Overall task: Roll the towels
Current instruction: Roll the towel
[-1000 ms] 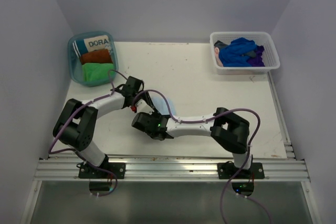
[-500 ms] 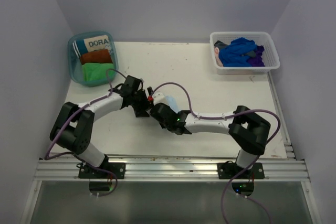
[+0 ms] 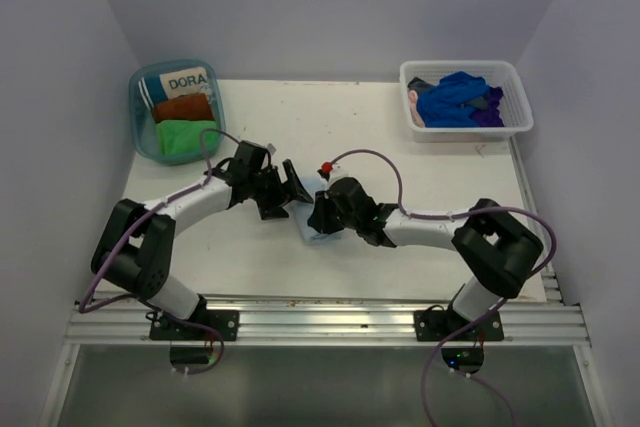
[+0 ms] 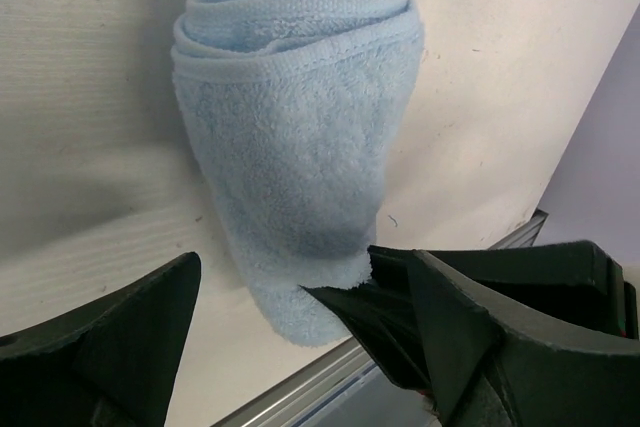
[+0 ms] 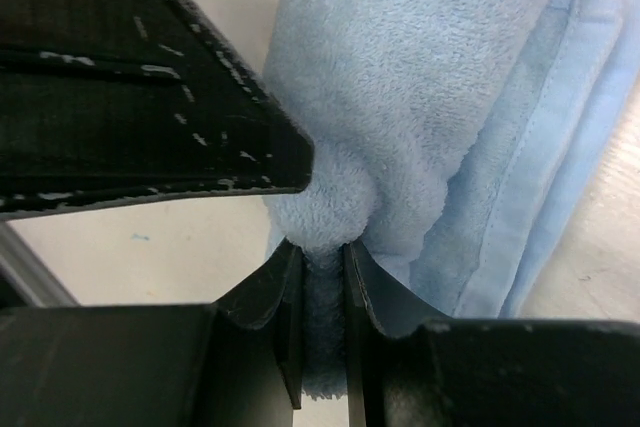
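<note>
A light blue towel (image 4: pixel 300 137) lies rolled on the white table, small in the top view (image 3: pixel 320 235) under the two wrists. My right gripper (image 5: pixel 322 267) (image 3: pixel 318 215) is shut on a fold at the roll's end. My left gripper (image 4: pixel 305 257) (image 3: pixel 290 187) is open, its fingers astride the same end and not touching it. A black finger (image 5: pixel 150 97) of the left gripper crosses the right wrist view beside the towel (image 5: pixel 430 97). A green towel (image 3: pixel 185 137) and a rust-brown towel (image 3: pixel 185 107) sit in the teal tub.
The teal tub (image 3: pixel 133 112) at the back left also holds the white-and-teal "DORA" item (image 3: pixel 185 80). A white basket (image 3: pixel 465 132) at the back right holds a dark blue towel (image 3: pixel 455 97) and a purple one (image 3: pixel 490 117). The table's metal rail (image 3: pixel 330 322) runs along the near edge.
The left gripper has opened and let go of the roll. The right gripper has turned and shut on the roll's end.
</note>
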Available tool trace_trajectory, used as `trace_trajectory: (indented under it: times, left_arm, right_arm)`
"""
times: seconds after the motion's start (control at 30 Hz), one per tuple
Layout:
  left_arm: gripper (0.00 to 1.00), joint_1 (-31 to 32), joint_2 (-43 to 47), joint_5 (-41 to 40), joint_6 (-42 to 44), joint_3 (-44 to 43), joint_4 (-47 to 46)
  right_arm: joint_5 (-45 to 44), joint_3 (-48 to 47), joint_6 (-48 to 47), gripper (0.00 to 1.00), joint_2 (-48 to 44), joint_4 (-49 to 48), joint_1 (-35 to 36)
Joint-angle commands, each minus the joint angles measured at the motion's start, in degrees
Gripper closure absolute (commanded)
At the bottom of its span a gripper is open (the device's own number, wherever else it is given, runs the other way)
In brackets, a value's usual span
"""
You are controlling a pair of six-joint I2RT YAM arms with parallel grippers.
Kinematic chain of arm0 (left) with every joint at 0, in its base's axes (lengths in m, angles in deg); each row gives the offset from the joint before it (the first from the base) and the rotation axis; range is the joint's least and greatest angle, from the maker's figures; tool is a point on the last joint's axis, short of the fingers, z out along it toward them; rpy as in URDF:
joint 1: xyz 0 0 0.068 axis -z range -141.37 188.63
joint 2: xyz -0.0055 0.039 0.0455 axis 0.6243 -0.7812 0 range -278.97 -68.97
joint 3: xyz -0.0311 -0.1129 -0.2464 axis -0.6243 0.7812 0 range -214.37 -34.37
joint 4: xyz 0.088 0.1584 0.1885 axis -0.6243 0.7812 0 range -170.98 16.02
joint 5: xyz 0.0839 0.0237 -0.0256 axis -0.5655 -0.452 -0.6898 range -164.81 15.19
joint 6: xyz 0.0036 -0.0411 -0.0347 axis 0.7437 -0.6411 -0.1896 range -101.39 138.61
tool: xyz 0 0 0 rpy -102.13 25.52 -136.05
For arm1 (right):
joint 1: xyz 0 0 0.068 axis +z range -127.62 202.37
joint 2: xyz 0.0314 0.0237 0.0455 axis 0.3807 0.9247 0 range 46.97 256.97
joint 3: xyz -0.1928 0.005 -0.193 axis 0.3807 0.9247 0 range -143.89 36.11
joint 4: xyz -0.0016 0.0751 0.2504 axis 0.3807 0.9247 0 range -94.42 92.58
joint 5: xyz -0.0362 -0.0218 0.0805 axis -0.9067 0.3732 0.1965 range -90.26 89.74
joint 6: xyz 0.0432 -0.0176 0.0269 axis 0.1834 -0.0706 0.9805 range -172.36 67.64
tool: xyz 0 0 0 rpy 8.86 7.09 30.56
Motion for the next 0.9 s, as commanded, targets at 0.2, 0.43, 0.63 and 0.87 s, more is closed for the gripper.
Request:
trace_trajectory:
  times: [0.2, 0.43, 0.63, 0.87]
  left_arm:
    - [0.12, -0.1, -3.8, 3.7, -1.2, 1.6, -8.3]
    - [0.12, -0.1, -5.5, 3.6, -0.5, 0.6, -9.7]
    - [0.26, -0.1, -7.5, 3.1, -0.1, 0.2, -9.9]
    - [0.45, -0.1, -6.0, 0.5, 0.0, -0.3, -5.5]
  right_arm:
    - [24.3, 10.5, 16.6, 0.95, 2.6, -22.9, -8.2]
    - [35.7, 10.0, 23.7, 0.94, 9.5, -35.2, -10.9]
    - [38.8, 9.6, 26.8, 0.92, 13.4, -39.9, -11.8]
    - [27.8, 6.6, 13.3, 0.47, 2.7, -12.6, -11.8]
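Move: The light-blue towel, already partly rolled, has its middle about 3 cm right of my open left hand, 1 cm ahead and 4 cm below. Beside its near end my right gripper sits 4 cm right, 3 cm back and 2 cm lower. From the right hand, which is pinching that near end, the roll's middle is some 4 cm ahead, level sideways and 2 cm below. I keep the near end pinched in my right hand and go on turning the wrist, nearly 40 degrees clockwise looking along the fingers, so they swing to point more squarely left. That hand shifts about 2 cm left and slightly back, then opens to loosen its pinch. Meanwhile my left hand sinks about 3.5 cm astride the roll, edges right, then closes partway against its sides. ##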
